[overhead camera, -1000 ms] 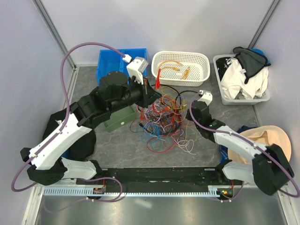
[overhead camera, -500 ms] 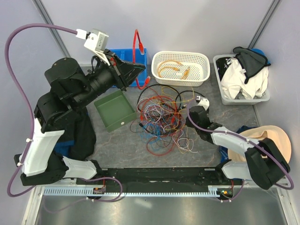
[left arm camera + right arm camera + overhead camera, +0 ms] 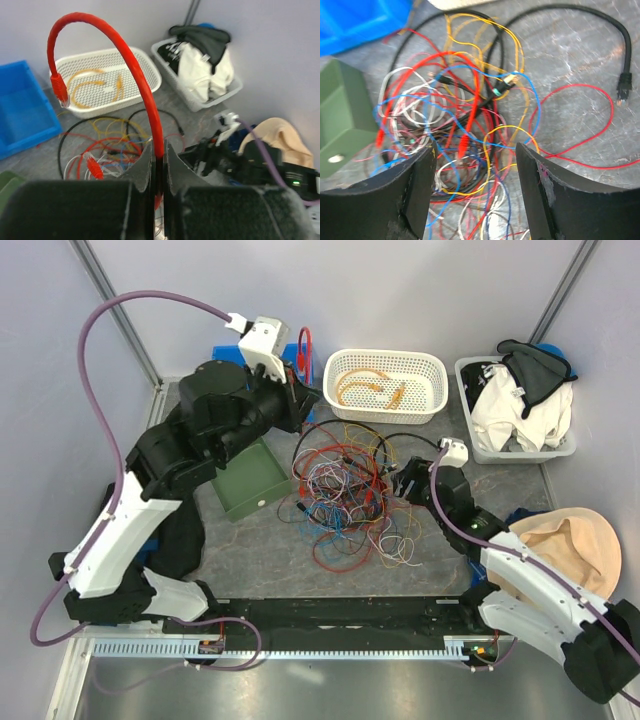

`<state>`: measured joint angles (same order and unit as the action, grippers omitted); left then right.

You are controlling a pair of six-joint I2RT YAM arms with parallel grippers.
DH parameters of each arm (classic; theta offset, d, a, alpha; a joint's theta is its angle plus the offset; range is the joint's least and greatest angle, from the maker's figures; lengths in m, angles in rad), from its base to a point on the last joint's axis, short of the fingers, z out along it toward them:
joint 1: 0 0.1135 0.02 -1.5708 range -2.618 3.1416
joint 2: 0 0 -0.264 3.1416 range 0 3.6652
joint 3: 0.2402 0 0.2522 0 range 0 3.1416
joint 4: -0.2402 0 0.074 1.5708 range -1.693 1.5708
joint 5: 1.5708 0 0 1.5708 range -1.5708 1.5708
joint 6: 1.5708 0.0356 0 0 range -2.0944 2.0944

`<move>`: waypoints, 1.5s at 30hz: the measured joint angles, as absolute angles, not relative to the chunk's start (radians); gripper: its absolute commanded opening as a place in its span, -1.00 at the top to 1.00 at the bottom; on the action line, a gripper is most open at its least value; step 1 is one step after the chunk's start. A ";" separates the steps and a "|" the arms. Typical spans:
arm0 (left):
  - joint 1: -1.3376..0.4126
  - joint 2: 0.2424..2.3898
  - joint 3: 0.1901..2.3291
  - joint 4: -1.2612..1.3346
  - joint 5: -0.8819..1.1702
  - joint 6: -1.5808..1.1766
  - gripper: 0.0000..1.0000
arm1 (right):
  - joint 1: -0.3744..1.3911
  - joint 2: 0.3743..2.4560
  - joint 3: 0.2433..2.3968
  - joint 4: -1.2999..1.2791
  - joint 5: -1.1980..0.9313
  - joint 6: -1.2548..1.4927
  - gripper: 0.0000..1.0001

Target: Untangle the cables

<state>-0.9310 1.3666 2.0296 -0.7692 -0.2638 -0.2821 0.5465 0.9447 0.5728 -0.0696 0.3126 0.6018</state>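
Note:
The cables (image 3: 343, 492) lie in a tangled heap of red, blue, yellow, white and black wires mid-table. My left gripper (image 3: 298, 390) is raised behind the heap and shut on a thick red cable (image 3: 145, 85). That cable arches up out of the jaws, and its plug (image 3: 59, 90) hangs free. My right gripper (image 3: 404, 480) hovers open over the heap's right side. In the right wrist view its fingers (image 3: 422, 172) straddle the wires (image 3: 462, 115) without touching any. A black cable's plug (image 3: 622, 87) rests to the right.
A white basket (image 3: 385, 353) with orange cables stands at the back. A blue bin (image 3: 20, 115) sits back left and a green box (image 3: 250, 480) lies left of the heap. A grey bin of clothes (image 3: 515, 405) and a tan hat (image 3: 570, 540) are on the right.
The left arm pulled the red cable up out of the heap, swung left, then came back toward the middle. The right gripper, shut at the heap's right edge, has opened and drawn back slightly.

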 measured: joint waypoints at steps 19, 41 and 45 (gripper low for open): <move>-0.407 1.351 1.353 -0.689 -0.294 -0.477 0.97 | 0.554 0.790 0.501 -0.105 0.180 0.617 -0.39; -0.394 1.470 1.150 -0.551 -0.370 -0.525 -0.29 | 0.554 0.744 0.455 -0.076 0.156 0.614 -0.40; -0.394 1.453 1.129 -0.570 -0.365 -0.531 -0.91 | 0.554 0.747 0.455 -0.076 0.156 0.613 -0.40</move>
<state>-0.3939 1.4532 1.1290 -0.5697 -0.3653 -0.5312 0.5545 0.7471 0.4545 -0.0761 0.1558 0.6132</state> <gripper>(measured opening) 0.709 0.698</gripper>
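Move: The green box, where the left gripper's held red cable is to go, lies about 21 cm to its left, 14 cm ahead and roughly 45 cm below. The cable tangle sits some 20 cm to the right of the box and 4 cm nearer the base; the blue bin is about 21 cm beyond the box, a couple of centimetres to its right. From the open right gripper the box is around 33 cm left, 8 cm ahead and 12 cm down. Bring the left gripper down some 36 cm in one sweep to the left and forward, swinging the wrist counter-clockwise by about 40 degrees and tipping the fingers down, with the red cable still pinched. Keep sinking more slowly over the green box, then open the fingers wide to let go of the cable. Ease the open right gripper back a few centimetres from the tangle, then hold it there. ##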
